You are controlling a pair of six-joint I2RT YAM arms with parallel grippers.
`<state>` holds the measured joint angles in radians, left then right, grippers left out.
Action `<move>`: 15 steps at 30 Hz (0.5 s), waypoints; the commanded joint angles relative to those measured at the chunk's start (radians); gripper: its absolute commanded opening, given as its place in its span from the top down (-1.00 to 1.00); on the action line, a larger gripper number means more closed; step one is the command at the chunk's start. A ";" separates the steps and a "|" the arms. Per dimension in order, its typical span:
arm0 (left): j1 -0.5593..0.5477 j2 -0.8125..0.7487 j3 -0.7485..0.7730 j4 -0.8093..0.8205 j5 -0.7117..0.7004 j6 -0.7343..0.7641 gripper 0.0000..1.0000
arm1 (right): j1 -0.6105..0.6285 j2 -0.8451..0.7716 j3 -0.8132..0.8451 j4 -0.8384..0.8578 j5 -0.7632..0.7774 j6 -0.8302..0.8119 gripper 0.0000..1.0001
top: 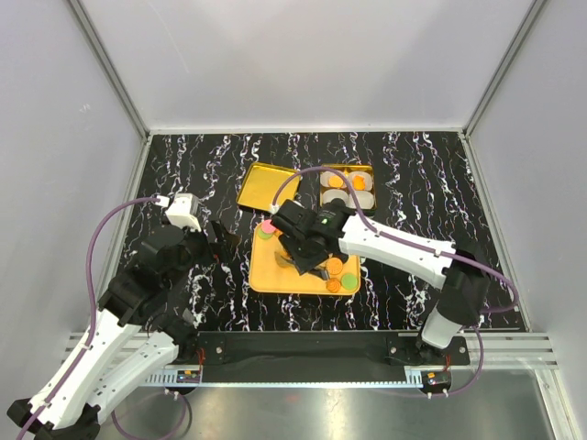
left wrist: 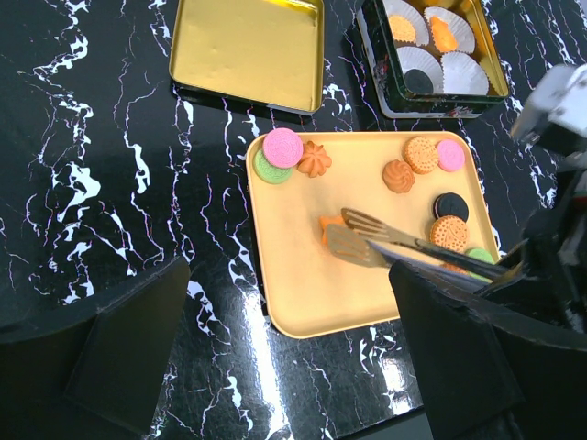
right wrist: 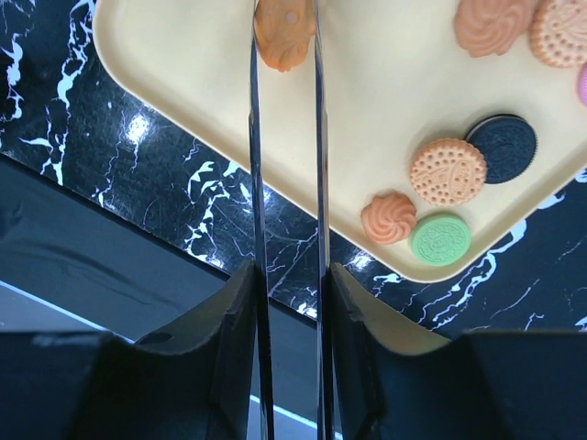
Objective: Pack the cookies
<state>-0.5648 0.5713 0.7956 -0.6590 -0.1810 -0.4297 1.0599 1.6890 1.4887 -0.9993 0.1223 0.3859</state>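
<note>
Cookies lie on a yellow-orange tray (left wrist: pixel 303 284): a pink one on a green one (left wrist: pixel 282 147), an orange swirl (left wrist: pixel 315 159), a black one (right wrist: pixel 509 147), a green one (right wrist: pixel 440 239) and several more orange ones. My right gripper (right wrist: pixel 287 275) is shut on metal tongs (right wrist: pixel 255 183). The tong blades close around an orange cookie (right wrist: pixel 284 32) lying on the tray. In the top view this gripper (top: pixel 307 252) is over the tray's middle. My left gripper (left wrist: pixel 289 275) is open and holds nothing, near the tray's left back corner.
Behind the tray stands a dark tin (left wrist: pixel 381 87) with white pleated paper cups, some holding cookies. Its gold lid (left wrist: pixel 248 46) lies flat to the left of it. The table (top: pixel 413 174) is black marble-patterned, with grey walls on three sides.
</note>
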 commanded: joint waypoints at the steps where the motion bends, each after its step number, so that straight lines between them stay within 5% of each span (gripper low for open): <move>1: -0.004 -0.007 -0.001 0.036 -0.003 0.005 -0.98 | -0.050 -0.080 0.053 -0.013 0.040 -0.016 0.22; 15: -0.004 -0.001 -0.004 0.041 0.009 0.006 -0.98 | -0.421 -0.144 0.123 0.004 0.042 -0.096 0.20</move>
<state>-0.5648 0.5713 0.7956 -0.6586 -0.1802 -0.4297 0.7227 1.5856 1.5455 -1.0191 0.1383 0.3256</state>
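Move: The empty near-right paper cup in the tin lies about 12 cm ahead of the right hand and 14 cm to its right, roughly a centimetre lower. The black cookie in its cup is 4 cm to the left of that and level with it. On the tray, the nearer swirl cookie is about 4 cm ahead and 7 cm right, the pink cookie 5 cm ahead and 12 cm right. From the left hand, the empty cup lies some 10 cm ahead, 24 cm right and 10 cm below. The orange shaped cookie, already pinched between the right fingers and barely clear of the tray, is carried ahead and to the right towards the tin, some 12 cm across and about 5 cm up, passing over the tray and gathering speed. The wrist swings nearly 20 degrees clockwise on the way; the fingers keep their hold. ##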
